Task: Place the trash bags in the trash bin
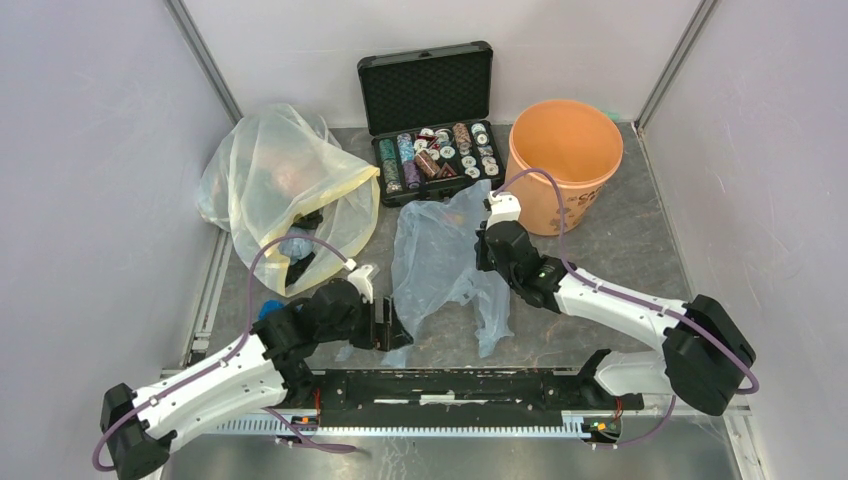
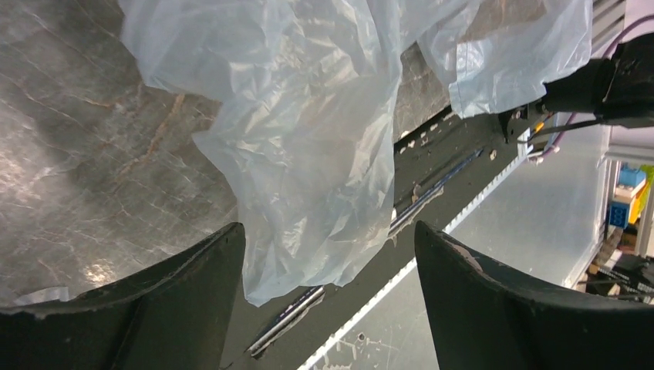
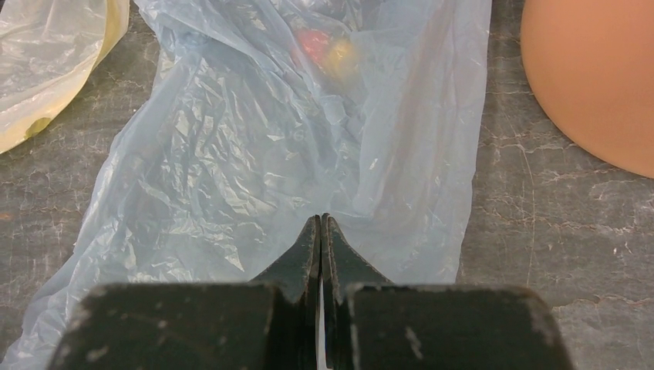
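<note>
The pale blue translucent trash bag (image 1: 440, 262) lies crumpled and spread on the table between my two arms. The orange-tan bucket (image 1: 560, 212) stands upright at the back right, its mouth up. My left gripper (image 1: 390, 328) is open at the bag's near-left corner. In the left wrist view (image 2: 328, 227) a hanging fold of the bag (image 2: 308, 154) sits between the two fingers. My right gripper (image 1: 487, 238) is shut over the bag's right edge. In the right wrist view (image 3: 321, 220) its tips meet above the bag (image 3: 293, 131), with no plastic seen between them. The bucket wall (image 3: 594, 77) is to its right.
A large yellowish translucent bag (image 1: 280, 180) with dark items inside lies at the back left, and it also shows in the right wrist view (image 3: 46, 54). An open black case (image 1: 425, 90) of poker chips stands at the back. The black base rail (image 1: 450, 390) runs along the near edge.
</note>
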`<state>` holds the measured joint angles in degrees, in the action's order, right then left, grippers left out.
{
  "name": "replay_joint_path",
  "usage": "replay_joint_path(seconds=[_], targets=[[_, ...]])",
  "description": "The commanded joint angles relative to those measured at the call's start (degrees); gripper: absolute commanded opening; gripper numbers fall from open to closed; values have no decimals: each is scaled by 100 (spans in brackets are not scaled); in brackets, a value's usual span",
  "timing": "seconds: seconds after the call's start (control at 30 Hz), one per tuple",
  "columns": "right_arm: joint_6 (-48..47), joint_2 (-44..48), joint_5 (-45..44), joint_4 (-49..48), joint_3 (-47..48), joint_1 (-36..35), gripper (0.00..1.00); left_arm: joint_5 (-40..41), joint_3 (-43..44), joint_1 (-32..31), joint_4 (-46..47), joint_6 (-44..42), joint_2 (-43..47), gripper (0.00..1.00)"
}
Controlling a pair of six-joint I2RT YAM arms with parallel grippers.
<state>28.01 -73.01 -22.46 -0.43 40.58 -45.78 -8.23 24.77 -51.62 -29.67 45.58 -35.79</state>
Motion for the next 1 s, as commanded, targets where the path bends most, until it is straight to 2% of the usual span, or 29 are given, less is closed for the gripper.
replay_joint_path(seconds=[0.0, 0.1, 0.23, 0.37, 0.4, 0.47, 0.5, 0.6, 0.67, 0.8, 0.9, 0.97], targets=[[-56, -51, 153, -295, 258, 49, 0, -195, -59, -216, 322, 176, -119, 85], [-41, -40, 174, -309, 258, 73, 0, -40, -120, -389, 322, 243, -237, 79], [-68, -22, 193, -301, 285, 104, 0, 62, -157, -589, 374, 300, -303, 48], [-182, 41, 226, -228, 324, 146, 0, 181, -25, -631, 312, 213, -299, 9], [-287, 81, 278, -187, 355, 155, 0, 299, 64, -630, 192, 206, -291, 2], [-746, 184, 640, -96, 456, 164, 1, 446, 258, -630, 61, 190, -273, 2], [-1043, 243, 950, -60, 517, 158, 10, 468, 363, -626, 39, 183, -279, 2], [-1777, 458, 1745, 281, 701, 148, 49, 554, 815, -630, -188, 14, -457, 2], [-2151, 621, 2013, 566, 825, 133, 62, 736, 1188, -630, -507, -173, -673, 2], [-2818, 1001, 2220, 946, 994, 83, 75, 981, 1724, -630, -901, -540, -959, 2], [-3513, 1134, 2939, 1138, 1205, -112, 88, 937, 1917, -629, -920, -752, -1002, 2], [-3878, 1203, 3199, 1186, 1259, -422, 84, 938, 2074, -630, -1022, -858, -1071, 2]])
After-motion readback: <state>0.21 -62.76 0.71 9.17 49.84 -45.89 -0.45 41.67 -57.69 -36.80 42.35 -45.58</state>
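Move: The blue trash bag's near-left handle lies just below the left hand, about 3 cm back, 1 cm to the right and 2 cm down; the bag's other near handle is some 20 cm to the left hand's right and 2 cm ahead. From the right hand the near-left handle is roughly 22 cm back, 17 cm left and 5 cm lower; the bin stands 12 cm ahead and 16 cm right, its middle slightly higher. The blue bag's near-left handle is pinched by the left fingers, which sink back about 2 cm onto it, close from nearly wide open, then lift it some 8 cm while easing forward. The right hand first stays shut on the bag's right side, then opens, lets go, and rises about 10 cm, back and left away from the bin, swinging some 30 degrees counter-clockwise. ##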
